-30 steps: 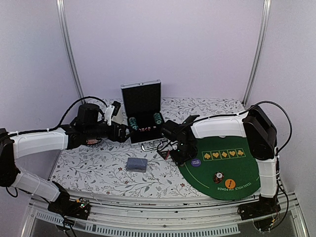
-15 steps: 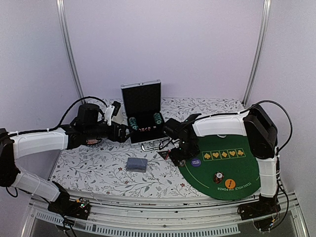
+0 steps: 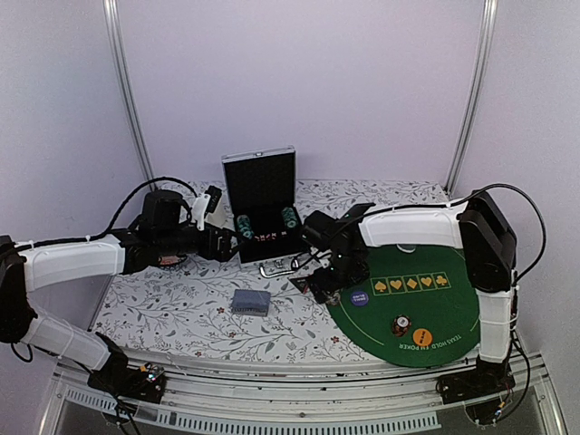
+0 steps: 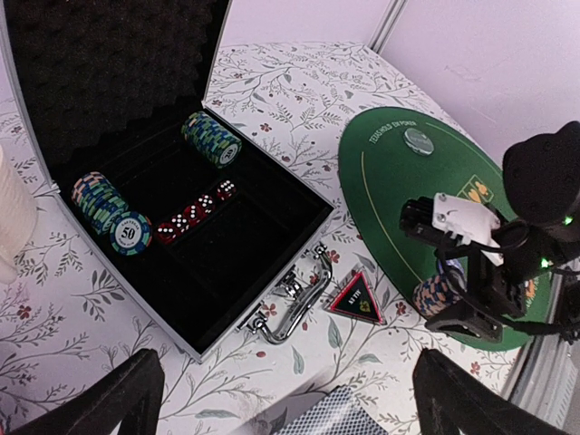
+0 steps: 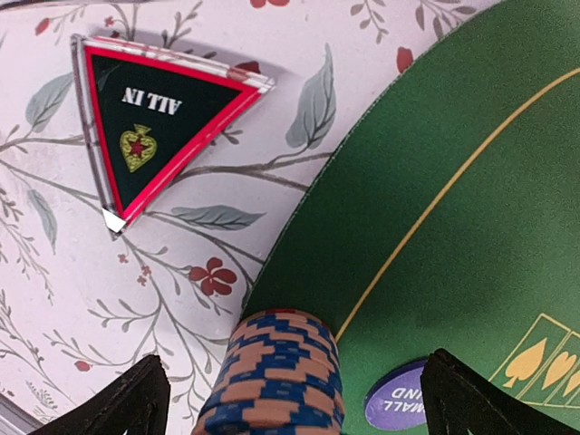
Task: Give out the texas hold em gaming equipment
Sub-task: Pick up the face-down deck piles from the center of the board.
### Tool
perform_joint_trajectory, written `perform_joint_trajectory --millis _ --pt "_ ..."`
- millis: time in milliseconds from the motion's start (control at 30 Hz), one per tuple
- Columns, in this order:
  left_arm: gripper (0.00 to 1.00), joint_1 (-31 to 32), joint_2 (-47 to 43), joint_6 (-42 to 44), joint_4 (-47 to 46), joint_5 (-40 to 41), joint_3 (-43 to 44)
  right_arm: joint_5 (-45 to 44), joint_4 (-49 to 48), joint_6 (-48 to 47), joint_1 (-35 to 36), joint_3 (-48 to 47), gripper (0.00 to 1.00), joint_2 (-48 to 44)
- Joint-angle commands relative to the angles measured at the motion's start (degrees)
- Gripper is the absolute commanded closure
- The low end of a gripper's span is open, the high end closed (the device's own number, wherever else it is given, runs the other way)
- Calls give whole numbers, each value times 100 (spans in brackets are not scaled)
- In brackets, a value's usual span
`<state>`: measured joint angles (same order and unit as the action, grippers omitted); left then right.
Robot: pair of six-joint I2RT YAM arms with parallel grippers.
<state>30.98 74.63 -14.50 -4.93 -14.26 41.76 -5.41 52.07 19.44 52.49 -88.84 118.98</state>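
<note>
A blue-and-orange striped chip stack (image 5: 281, 381) stands at the left rim of the green poker mat (image 5: 453, 181). My right gripper (image 5: 294, 403) is open around it, its fingers wide apart and clear of the chips; the stack (image 4: 436, 294) also shows in the left wrist view. The dark triangular ALL IN marker (image 5: 154, 122) lies on the cloth just beyond. The purple button disc (image 3: 360, 296) lies on the mat, and an orange disc (image 3: 420, 337) and a short chip stack (image 3: 401, 323) sit nearer the front. My left gripper (image 4: 281, 403) hangs open above the blue-grey card deck (image 3: 250, 302).
The open black case (image 4: 272, 236) holds green chip rolls (image 4: 210, 138) and red dice (image 4: 193, 215); its chrome handle (image 4: 294, 308) sticks out toward the marker. A cream mug (image 4: 9, 217) stands to the case's left. Metal frame posts rise at the back.
My right gripper has shifted slightly to the right, uncovering the purple disc on the mat. The left arm has not moved.
</note>
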Motion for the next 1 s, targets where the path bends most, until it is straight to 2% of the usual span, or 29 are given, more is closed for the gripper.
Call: perform_joint_trajectory --millis 0,700,867,967 --pt "2 -66 -46 84 49 36 75 -49 95 88 24 -146 5 -446" --pt "2 -67 -46 123 62 37 78 -39 232 150 34 -253 52 -258" --pt "2 -66 -37 140 71 37 113 -39 251 126 56 -301 54 -226" --pt "2 -66 -36 142 70 37 113 -39 266 115 61 -323 51 -226"
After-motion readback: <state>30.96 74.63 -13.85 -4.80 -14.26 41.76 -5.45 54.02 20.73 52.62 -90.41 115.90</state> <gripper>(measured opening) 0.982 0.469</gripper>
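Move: Between the right hand's open fingers stands the chip stack, its middle about level with the fingertips; the left hand has it some 21 cm to its right, 5 cm back and 14 cm below. From the right hand the ALL IN triangle lies about 4 cm ahead and 7 cm left, and the purple small blind button about 6 cm right, level with it. The case handle is roughly 9 cm ahead and 11 cm left. Rising about 2.5 cm straight up along the chip stack, the right hand brings its wide-open fingertips from around the pile's middle to its top, then almost stops there and closes them to roughly half, pinching the topmost chips from both sides. The wrist stays pointing down. ##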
